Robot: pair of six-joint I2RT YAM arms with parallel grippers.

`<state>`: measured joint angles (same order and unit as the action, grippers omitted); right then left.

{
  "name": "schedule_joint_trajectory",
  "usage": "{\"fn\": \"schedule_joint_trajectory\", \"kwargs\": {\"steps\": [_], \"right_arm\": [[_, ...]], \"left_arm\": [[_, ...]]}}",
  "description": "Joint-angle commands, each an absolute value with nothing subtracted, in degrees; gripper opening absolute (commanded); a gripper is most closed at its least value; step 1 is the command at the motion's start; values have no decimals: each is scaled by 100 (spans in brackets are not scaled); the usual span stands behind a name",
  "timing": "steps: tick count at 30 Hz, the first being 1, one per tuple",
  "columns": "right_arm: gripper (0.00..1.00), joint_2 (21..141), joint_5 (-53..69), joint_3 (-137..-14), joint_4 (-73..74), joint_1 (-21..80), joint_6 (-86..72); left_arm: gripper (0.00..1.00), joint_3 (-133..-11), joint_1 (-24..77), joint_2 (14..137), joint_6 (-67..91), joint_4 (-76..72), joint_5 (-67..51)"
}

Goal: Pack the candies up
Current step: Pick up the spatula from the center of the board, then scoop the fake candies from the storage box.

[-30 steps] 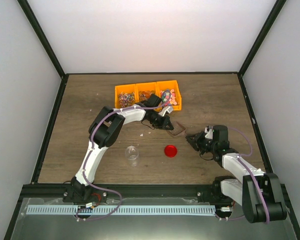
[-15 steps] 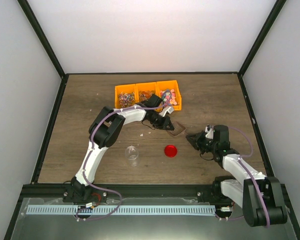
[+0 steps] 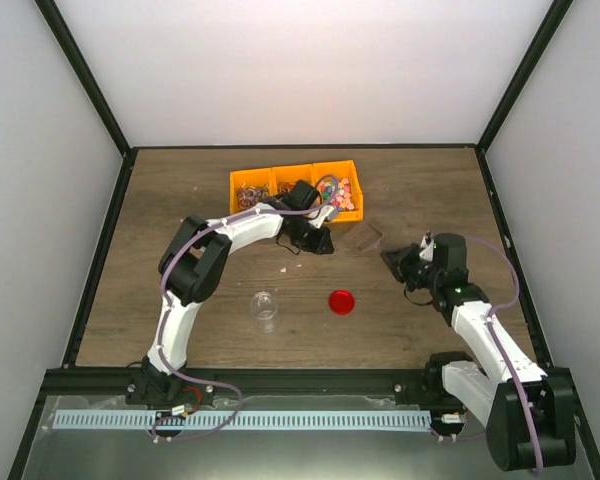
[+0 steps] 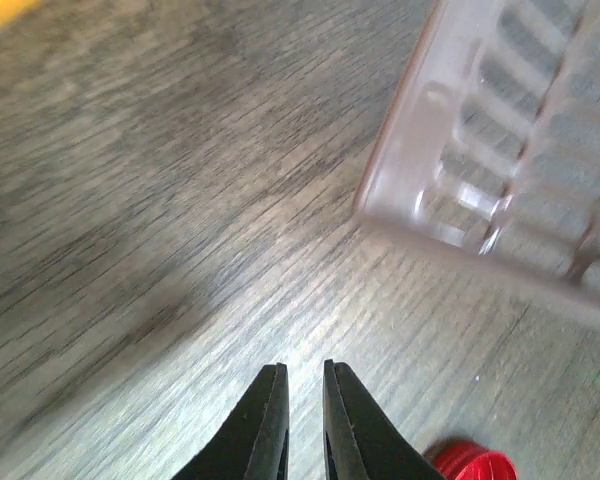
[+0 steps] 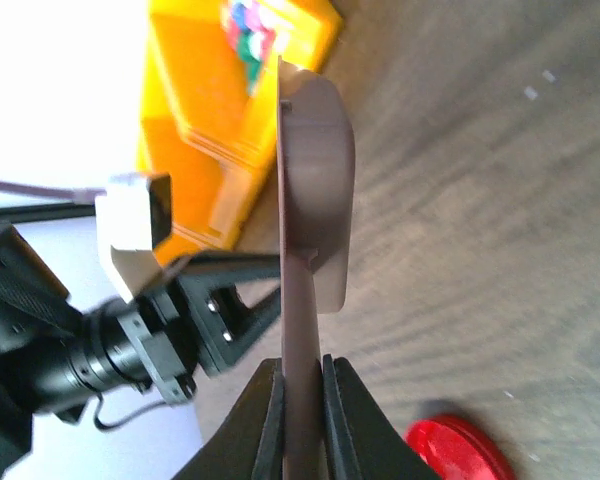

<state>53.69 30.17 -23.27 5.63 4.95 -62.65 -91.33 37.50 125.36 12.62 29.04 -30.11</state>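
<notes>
The candies [image 3: 342,192] are small multicoloured pieces in the right compartment of an orange bin [image 3: 248,179]; in the right wrist view the candies [image 5: 248,28] show at the top. My right gripper [image 3: 393,258] [image 5: 300,365] is shut on the edge of a thin brown translucent tray [image 3: 363,237] [image 5: 316,160], held above the table. My left gripper [image 3: 317,242] [image 4: 305,368] hovers over bare wood just left of the tray [image 4: 500,150], its jaws a narrow gap apart with nothing between them.
A round red lid [image 3: 341,301] [image 4: 475,465] [image 5: 455,450] lies on the table in front of the tray. A small clear jar [image 3: 265,308] stands to its left. The bin's other two compartments hold more small pieces.
My left gripper let go of the tray and drew back to the left. My right gripper carried the tray back and to the right, off the table.
</notes>
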Motion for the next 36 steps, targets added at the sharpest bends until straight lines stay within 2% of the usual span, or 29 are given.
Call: {"fn": "schedule_joint_trajectory", "kwargs": {"steps": [1,7,10,13,15,19,22,24,29,31,36], "right_arm": [[1,5380,2712,-2919,566,457,-6648],[1,5737,2724,-3173,-59,493,-7568],[1,6075,2484,-3676,205,632,-7767],[1,6520,2321,-4257,389,882,-8047],[1,6841,2198,-4696,506,1079,-8200],[1,7287,1758,-5263,730,1360,-8333],[1,7643,1757,-5579,747,1388,-8315],[1,7907,1881,-5801,691,1384,-8228],[1,8442,2113,-6094,562,1397,-8138],[1,8570,2243,-6122,496,1397,-8108],[1,8675,2504,-5651,-289,1396,-8489]], "left_arm": [[13,-9033,3704,11919,892,3240,-2398],[11,-8794,3260,11194,1074,3097,-2242],[12,-8506,3053,10699,1150,2897,-1933],[24,-8421,2896,10456,1098,3031,-1086],[41,-8424,2731,10429,1074,3104,-705],[53,-8559,2390,10583,1056,3213,-380],[75,-8723,2233,10731,1172,3373,259],[86,-8745,2125,10831,1266,3438,530],[91,-8785,1985,10970,1379,3415,816],[96,-8846,1933,11121,1399,3451,834],[100,-9074,1688,11460,1468,3586,736]]}}
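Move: The right hand, already holding the spatula, has the star-candy bin about 22 cm ahead, 14 cm to its left and some 10 cm below; the middle bin lies another 13 cm or so left of that bin, level with it. From the left hand, shut and empty, the lollipop bin is roughly 15 cm ahead and 25 cm left, a touch lower; the middle bin is some 16 cm ahead and 12 cm left. Keep the right fingers shut on the spatula handle and carry it forward about 14 cm, rising roughly 10 cm and then sinking a little, while drifting left to bring the blade over the star candies. Meanwhile lift the empty left gripper clear and swing it about 24 cm left and 12 cm forward to above the lollipop bin, turning counter-clockwise, opening wide, then lowering. ##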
